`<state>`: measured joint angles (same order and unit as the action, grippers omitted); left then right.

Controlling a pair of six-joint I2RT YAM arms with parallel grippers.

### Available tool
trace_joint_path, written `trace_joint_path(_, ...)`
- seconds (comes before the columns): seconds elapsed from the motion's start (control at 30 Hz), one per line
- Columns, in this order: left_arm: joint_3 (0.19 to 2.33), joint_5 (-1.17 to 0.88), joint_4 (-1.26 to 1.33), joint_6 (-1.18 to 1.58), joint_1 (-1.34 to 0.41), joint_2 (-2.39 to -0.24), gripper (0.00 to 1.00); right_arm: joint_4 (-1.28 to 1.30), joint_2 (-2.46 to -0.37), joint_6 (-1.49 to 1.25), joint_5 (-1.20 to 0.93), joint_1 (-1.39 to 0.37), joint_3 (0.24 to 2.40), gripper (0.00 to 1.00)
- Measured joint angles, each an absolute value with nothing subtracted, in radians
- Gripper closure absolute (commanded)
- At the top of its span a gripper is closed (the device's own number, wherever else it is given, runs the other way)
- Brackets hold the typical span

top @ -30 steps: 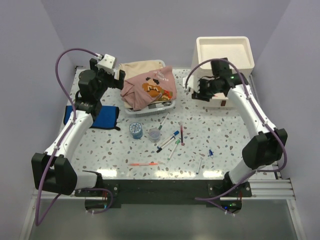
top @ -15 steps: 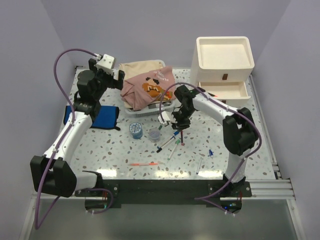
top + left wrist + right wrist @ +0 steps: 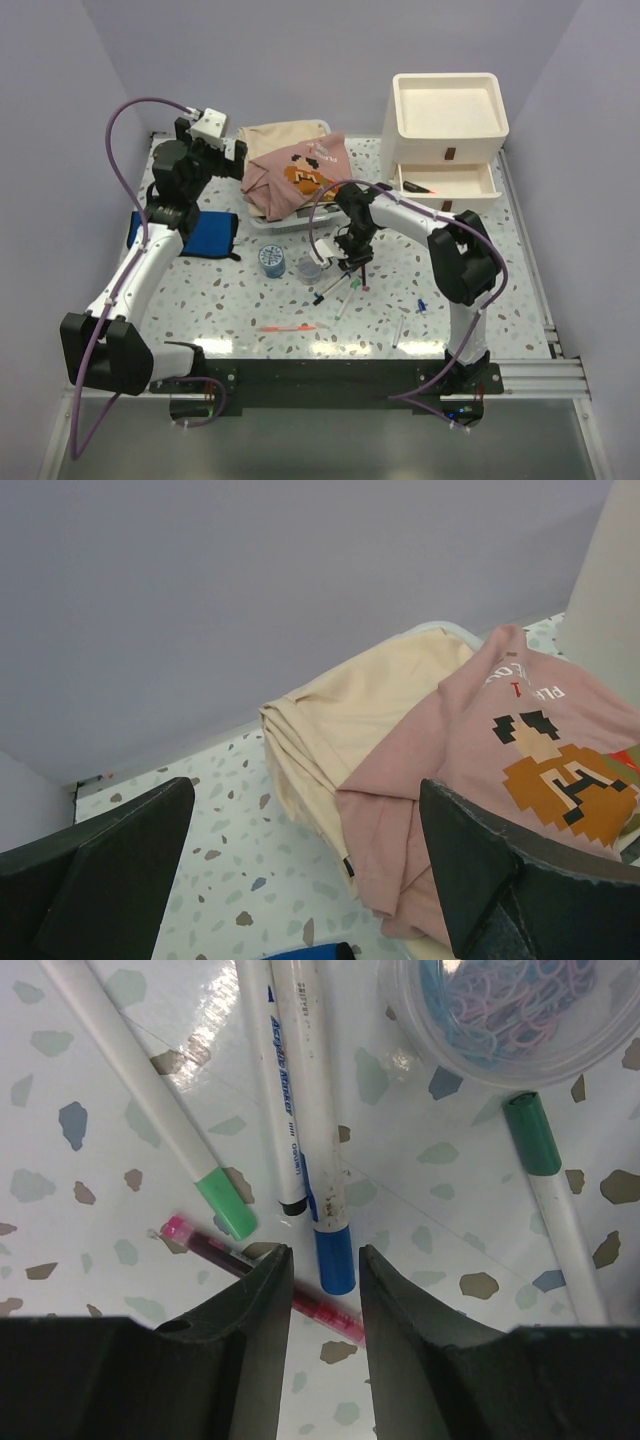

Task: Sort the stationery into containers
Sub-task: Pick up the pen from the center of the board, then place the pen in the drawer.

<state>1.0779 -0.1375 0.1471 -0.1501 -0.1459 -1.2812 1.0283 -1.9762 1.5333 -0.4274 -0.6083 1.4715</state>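
Observation:
My right gripper (image 3: 352,262) is low over a cluster of pens (image 3: 340,280) at mid-table. In the right wrist view it (image 3: 324,1257) is open, with the jaws on either side of a blue-capped marker lying on the table. A pink pen, a light-green-capped marker (image 3: 165,1120), a dark-green-capped marker (image 3: 552,1195) and a clear cup of clips (image 3: 500,1010) lie close by. The cream drawer unit (image 3: 447,105) stands back right, its lower drawer (image 3: 445,180) open with an orange pen (image 3: 420,188) inside. My left gripper (image 3: 235,160) is open and empty, raised by the clothes.
A clear basket of pink and beige clothes (image 3: 295,180) sits back centre, also in the left wrist view (image 3: 470,750). A blue cloth (image 3: 200,235) lies left. A blue tape roll (image 3: 271,259), an orange pen (image 3: 285,327) and more small pens (image 3: 398,330) lie about the front.
My right arm swung from the open drawer to the pen cluster and came down over the blue-capped marker. The drawer stays open. The left arm has not moved.

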Motion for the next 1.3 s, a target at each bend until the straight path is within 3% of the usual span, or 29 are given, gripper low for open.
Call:
trace_joint_path(0.23,1.078,-0.138,0.145,-0.15,-0.145,-1.282,0.0,0.954,-2.009,1.538,-0.391,-0.609,1.439,0.67)
trace_joint_path(0.37,1.078,-0.138,0.145,-0.15,-0.145,-1.283,0.0,0.922,-2.007,1.537,-0.383,-0.611,1.42,0.87)
trace_joint_path(0.4,1.078,-0.138,0.145,-0.15,-0.145,-1.285,0.0,0.918,-2.005,1.538,-0.383,-0.611,1.417,0.99)
trace_joint_path(0.43,1.078,-0.138,0.146,-0.15,-0.145,-1.287,0.0,0.911,-2.0,1.535,-0.383,-0.611,1.411,1.0)
trace_joint_path(0.8,1.078,-0.138,0.16,-0.153,-0.145,-1.303,0.0,0.979,-1.92,1.507,-0.334,-0.55,1.469,1.0)
trace_joint_path(1.0,1.078,-0.138,0.187,-0.154,-0.145,-1.303,0.0,1.046,-1.767,1.551,-0.245,-0.389,1.636,1.0)
trace_joint_path(1.3,1.078,-0.158,0.225,-0.141,-0.145,-1.303,0.0,1.051,-1.767,1.537,-0.162,-0.137,1.838,1.0)
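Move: Below the right hand, its fingers partly open over the blue cap, the blue-capped pen has its middle about 3 cm back, 3 cm left and 3 cm down. On that same level, the black-tipped marker lies alongside, 5 cm back and 5 cm left; the pink pen is 3 cm right, level fore and aft; the paper-clip jar is some 10 cm straight left. From the left hand the blue-capped pen lies roughly 17 cm back, 27 cm right and 31 cm down. Sinking about 2.5 cm and easing 1 cm forward, the right hand closes its fingers on the blue-cap end of the pen and pinches it. Then it lifts some 20 cm while sweeping right and forward towards the open drawer, tilting the fingertips up and out and turning about 30 degrees clockwise, grip kept. ##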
